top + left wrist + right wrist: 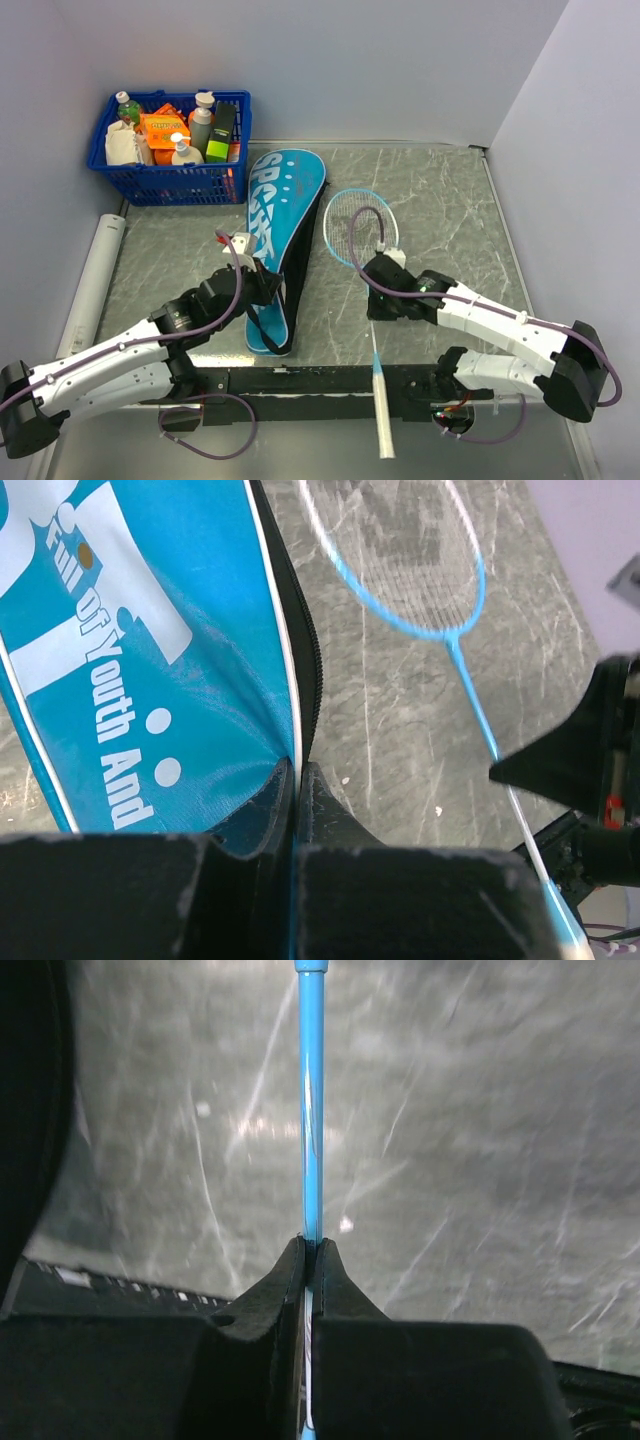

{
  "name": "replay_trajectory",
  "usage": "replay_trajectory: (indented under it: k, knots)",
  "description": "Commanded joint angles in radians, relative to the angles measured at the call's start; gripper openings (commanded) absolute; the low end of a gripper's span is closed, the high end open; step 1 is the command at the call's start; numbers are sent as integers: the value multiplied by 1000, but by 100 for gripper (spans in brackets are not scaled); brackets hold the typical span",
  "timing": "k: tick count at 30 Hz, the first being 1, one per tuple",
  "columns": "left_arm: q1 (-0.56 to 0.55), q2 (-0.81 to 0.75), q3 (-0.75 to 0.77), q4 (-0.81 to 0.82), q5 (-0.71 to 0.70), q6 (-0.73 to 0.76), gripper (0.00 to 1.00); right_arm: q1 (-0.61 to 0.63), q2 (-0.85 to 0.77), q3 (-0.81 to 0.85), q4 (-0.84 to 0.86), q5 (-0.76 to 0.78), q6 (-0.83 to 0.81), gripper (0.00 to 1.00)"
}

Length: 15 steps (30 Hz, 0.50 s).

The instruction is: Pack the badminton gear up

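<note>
The teal racket bag (283, 215) printed "SPORT" lies in the middle of the table, its black zip edge open along the right side. My left gripper (268, 283) is shut on the bag's upper flap edge (296, 750). A light-blue racket (360, 225) lies right of the bag, its head far and its grey-white handle (382, 415) near; it also shows in the left wrist view (400, 560). My right gripper (378, 292) is shut on the racket's thin blue shaft (311, 1110). No shuttlecocks or second racket show.
A blue basket (170, 145) of bottles and packets stands at the far left. A white tube (93, 280) lies along the left edge. Grey walls close the back and right sides. The black base rail (320, 380) runs along the near edge.
</note>
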Motion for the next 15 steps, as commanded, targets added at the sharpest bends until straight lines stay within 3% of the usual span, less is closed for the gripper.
replay_trajectory:
  k: [1,15]
  knots:
    - [4,6,67,82,-24,-5,1,62,-47,-33,28,-22,94,0]
    - [4,6,45,88,-4,0,1,202,180,114,110,-35,103,0]
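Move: The right hand grips the racket's shaft; the bag's open dark side, where the racket is headed, has its middle about 19 cm to the left, 16 cm ahead and some 5 cm lower. The racket head lies about 24 cm ahead and 3 cm left, the racket handle some 22 cm back and 2 cm right. From the left hand, which holds the bag's rim, that opening's middle is about 8 cm ahead, 6 cm right and 10 cm down. Still pinching the racket's shaft, the right hand first draws back about 3 cm, sinking slightly, then swings left some 4.5 cm towards the bag's open side, turning about 5 degrees counter-clockwise so that the racket head leads. The left hand stays put and keeps the bag's rim pinched and raised. ##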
